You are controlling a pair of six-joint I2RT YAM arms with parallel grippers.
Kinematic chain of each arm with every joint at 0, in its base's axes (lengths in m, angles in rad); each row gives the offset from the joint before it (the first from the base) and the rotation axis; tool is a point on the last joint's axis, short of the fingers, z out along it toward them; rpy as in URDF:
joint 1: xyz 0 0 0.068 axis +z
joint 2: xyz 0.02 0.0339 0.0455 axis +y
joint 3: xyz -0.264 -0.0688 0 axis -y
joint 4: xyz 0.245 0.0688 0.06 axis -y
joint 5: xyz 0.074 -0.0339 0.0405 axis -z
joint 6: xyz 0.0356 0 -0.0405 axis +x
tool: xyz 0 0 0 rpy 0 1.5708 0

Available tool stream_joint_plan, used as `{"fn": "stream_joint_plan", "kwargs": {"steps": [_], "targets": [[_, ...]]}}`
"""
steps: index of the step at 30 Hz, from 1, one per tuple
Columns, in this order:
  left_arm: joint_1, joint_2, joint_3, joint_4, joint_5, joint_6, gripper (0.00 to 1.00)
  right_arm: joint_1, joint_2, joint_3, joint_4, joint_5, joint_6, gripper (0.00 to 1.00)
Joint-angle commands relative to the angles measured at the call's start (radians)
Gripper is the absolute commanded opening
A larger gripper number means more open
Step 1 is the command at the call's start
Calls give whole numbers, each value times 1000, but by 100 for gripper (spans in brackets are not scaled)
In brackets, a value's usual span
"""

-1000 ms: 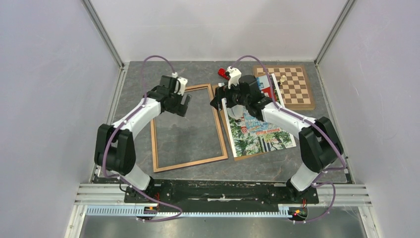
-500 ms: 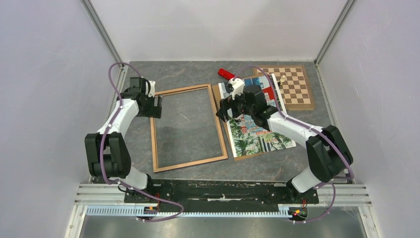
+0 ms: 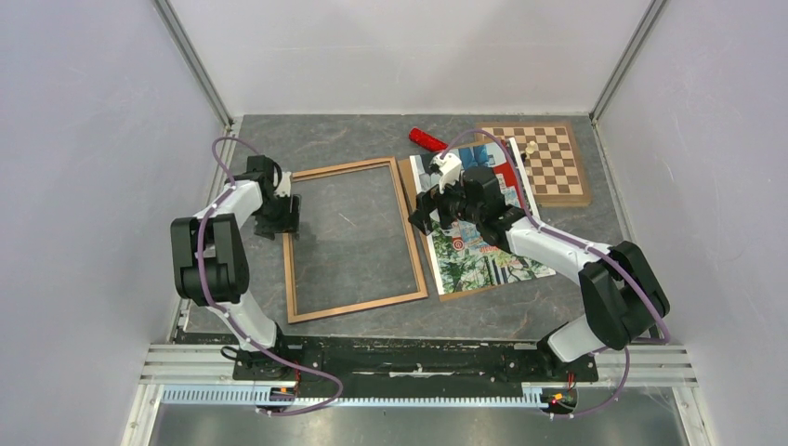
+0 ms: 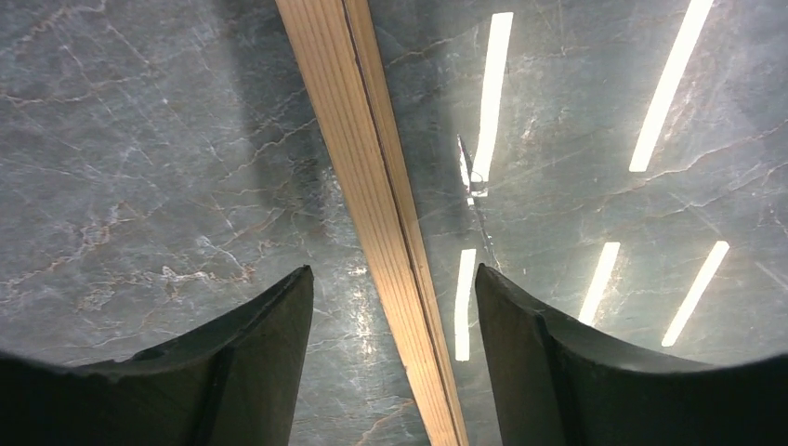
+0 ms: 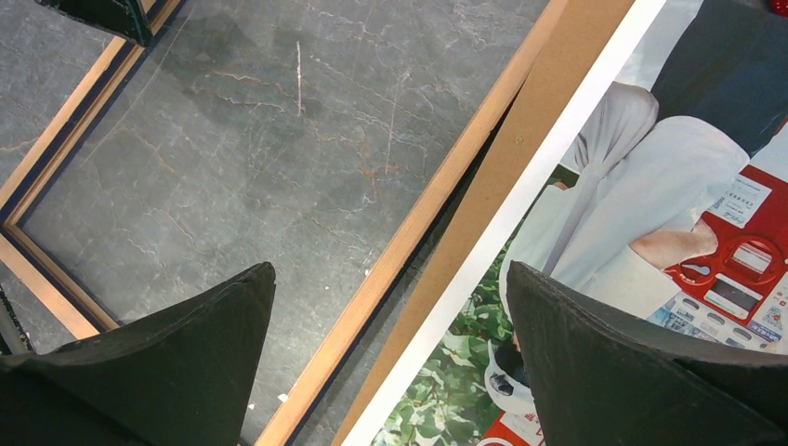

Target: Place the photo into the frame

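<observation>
The frame [image 3: 353, 308] lies flat on the table, light wood face up. My left gripper [image 3: 283, 216] is low over its left rail. In the left wrist view that rail [image 4: 344, 111] runs between the fingers of the left gripper [image 4: 392, 279], which is open with a gap on each side. The photo [image 3: 483, 251] lies face up to the right of the frame on a brown panel [image 5: 534, 121]. My right gripper [image 3: 429, 212] hovers open over the photo's left edge. In its wrist view the right gripper [image 5: 390, 269] spans the frame's right rail [image 5: 432, 200], the panel edge and the photo [image 5: 650, 186].
A wooden chessboard [image 3: 553, 167] with a pale piece on it sits at the back right, partly under the photo's far corner. A small red object [image 3: 427, 139] lies behind the photo. White walls close in the table on both sides.
My left arm swung from over the frame's top left part out to its left rail and came down, its jaws narrowing a little. My right gripper shifted slightly nearer along the photo's left edge.
</observation>
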Motion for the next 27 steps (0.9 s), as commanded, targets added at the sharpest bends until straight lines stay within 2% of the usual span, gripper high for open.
{"fn": "stream_joint_plan", "kwargs": {"steps": [1,8,19,24,27], "targets": [[11,9,-5,13,34,-23,67,-3,-29,-12,51,3,-10,98],[22,29,-7,36,40,-29,54,-4,-31,-15,52,6,-14,98],[33,70,17,57,53,-55,37,-13,-35,-27,54,17,-20,98],[36,94,40,60,62,-68,25,-16,-36,-29,55,20,-21,98],[38,106,55,62,61,-74,12,-21,-32,-23,49,22,-21,98]]}}
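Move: The left hand hovers right over the middle of the frame's left rail, its open fingers to either side and the rail about 2 cm below. From this hand the frame's right rail runs some 25 cm to the right, level with it, and the photo's middle lies about 39 cm right and 3 cm farther out, both about 2 cm lower. From the right hand, that left rail is roughly 28 cm left, 1 cm back and 12 cm below. The left hand sinks about 1.5 cm astride the frame's left rail and closes its fingers, pinching the rail. ##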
